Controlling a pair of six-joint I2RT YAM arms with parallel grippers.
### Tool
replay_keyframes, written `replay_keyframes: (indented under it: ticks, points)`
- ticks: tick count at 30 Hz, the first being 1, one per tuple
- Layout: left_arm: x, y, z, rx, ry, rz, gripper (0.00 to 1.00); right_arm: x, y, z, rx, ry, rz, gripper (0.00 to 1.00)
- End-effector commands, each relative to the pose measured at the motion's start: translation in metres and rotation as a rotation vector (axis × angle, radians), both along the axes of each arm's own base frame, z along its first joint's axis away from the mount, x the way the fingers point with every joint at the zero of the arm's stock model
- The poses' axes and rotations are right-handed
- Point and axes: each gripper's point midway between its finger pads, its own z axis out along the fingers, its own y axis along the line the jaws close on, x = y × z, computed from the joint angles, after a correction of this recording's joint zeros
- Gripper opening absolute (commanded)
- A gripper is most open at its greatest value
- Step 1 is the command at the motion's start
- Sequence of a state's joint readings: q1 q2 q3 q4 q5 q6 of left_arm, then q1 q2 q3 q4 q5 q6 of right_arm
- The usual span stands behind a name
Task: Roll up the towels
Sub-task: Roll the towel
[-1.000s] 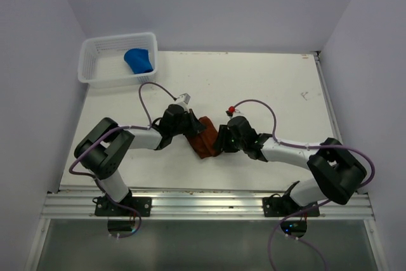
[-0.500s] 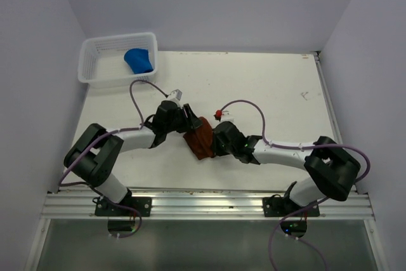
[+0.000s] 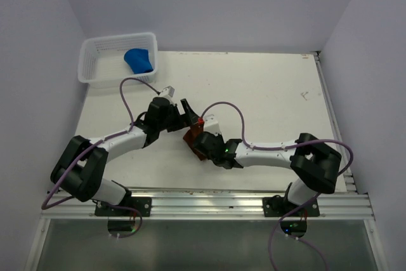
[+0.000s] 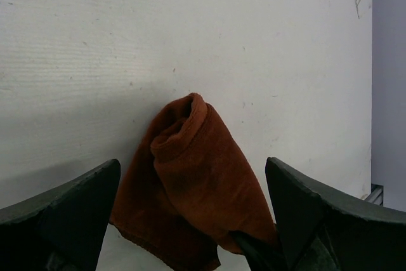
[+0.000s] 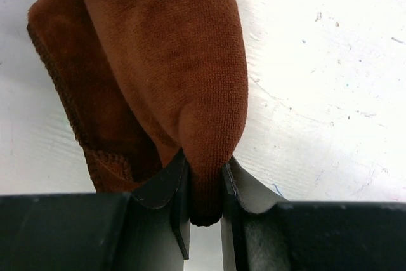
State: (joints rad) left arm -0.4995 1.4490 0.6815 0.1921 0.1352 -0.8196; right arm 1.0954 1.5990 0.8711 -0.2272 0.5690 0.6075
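The rust-brown towel lies loosely rolled and bunched near the middle of the table. My right gripper is shut on one folded end of the brown towel, the cloth pinched between both pads. My left gripper stands wide open just behind the brown towel, its fingers either side and apart from the cloth. In the top view the left gripper and right gripper meet at the towel. The royal blue towel sits bunched in the basket.
A white mesh basket stands at the table's far left corner. Purple cables loop above both wrists. An aluminium rail runs along the near edge, and walls enclose the left, back and right sides.
My left gripper opened, let go of the brown towel and drew back to the left. My right gripper closed on the towel and stayed about where it was.
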Motion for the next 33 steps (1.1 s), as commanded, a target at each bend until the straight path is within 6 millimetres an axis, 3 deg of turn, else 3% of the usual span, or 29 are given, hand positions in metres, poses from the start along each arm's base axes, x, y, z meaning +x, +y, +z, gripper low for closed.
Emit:
replay_keyframes:
  ticks: [1,7,11,17,19,21,26,27,29,32,33]
  points:
    - [-0.006,-0.008,0.018,-0.047,-0.010,-0.044,1.00,0.004,0.002,0.012,-0.123,-0.111,0.001,0.00]
    - [-0.020,-0.004,0.009,-0.043,0.021,-0.061,1.00,-0.008,0.016,0.013,-0.263,-0.212,0.057,0.00]
    - [-0.027,0.002,-0.010,0.019,0.073,-0.064,1.00,-0.014,0.024,0.014,-0.376,-0.264,0.087,0.00]
    - [-0.036,0.012,-0.025,0.059,0.097,-0.050,0.99,-0.021,0.040,0.012,-0.402,-0.289,0.111,0.00]
    - [-0.036,0.015,-0.029,0.085,0.100,-0.044,0.95,-0.023,0.041,0.012,-0.401,-0.291,0.116,0.00]
    - [-0.037,0.017,-0.034,0.104,0.102,-0.047,0.84,-0.023,0.040,0.014,-0.416,-0.302,0.121,0.00]
    - [-0.043,0.020,-0.048,0.116,0.125,-0.048,0.69,-0.028,0.043,0.013,-0.434,-0.314,0.143,0.00]
    - [-0.044,0.020,-0.051,0.116,0.130,-0.048,0.60,-0.029,0.043,0.012,-0.438,-0.312,0.149,0.00]
    - [-0.045,0.020,-0.055,0.117,0.136,-0.044,0.50,-0.031,0.046,0.010,-0.429,-0.302,0.157,0.00]
    - [-0.046,0.021,-0.057,0.115,0.133,-0.036,0.33,-0.035,0.049,0.011,-0.393,-0.281,0.167,0.11]
    - [-0.046,0.021,-0.057,0.112,0.132,-0.035,0.23,-0.036,0.050,0.012,-0.375,-0.268,0.171,0.15]
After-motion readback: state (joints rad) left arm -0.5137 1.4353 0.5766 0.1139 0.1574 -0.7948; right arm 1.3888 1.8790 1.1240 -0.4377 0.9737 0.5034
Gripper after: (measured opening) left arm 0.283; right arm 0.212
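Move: The brown towel lies bunched in a short roll just below and behind my open left hand: its middle is about 5 cm back, 2 cm right and 6 cm down, and its far end only some 2 cm back, 2 cm right and 6 cm down. My right hand already pinches the near end, so the towel's middle is roughly 4 cm ahead, 1 cm left and 2 cm below that hand. Keeping my pinch on the near end, I draw the towel left and back about 5 cm with my right hand, rolling that hand left side down by some 30 degrees, mostly early on. My open left hand backs up level, then sinks steeply about 5 cm onto the towel's far end, drifting slightly left, and closes to pinch it while my right hand is nearly still. ##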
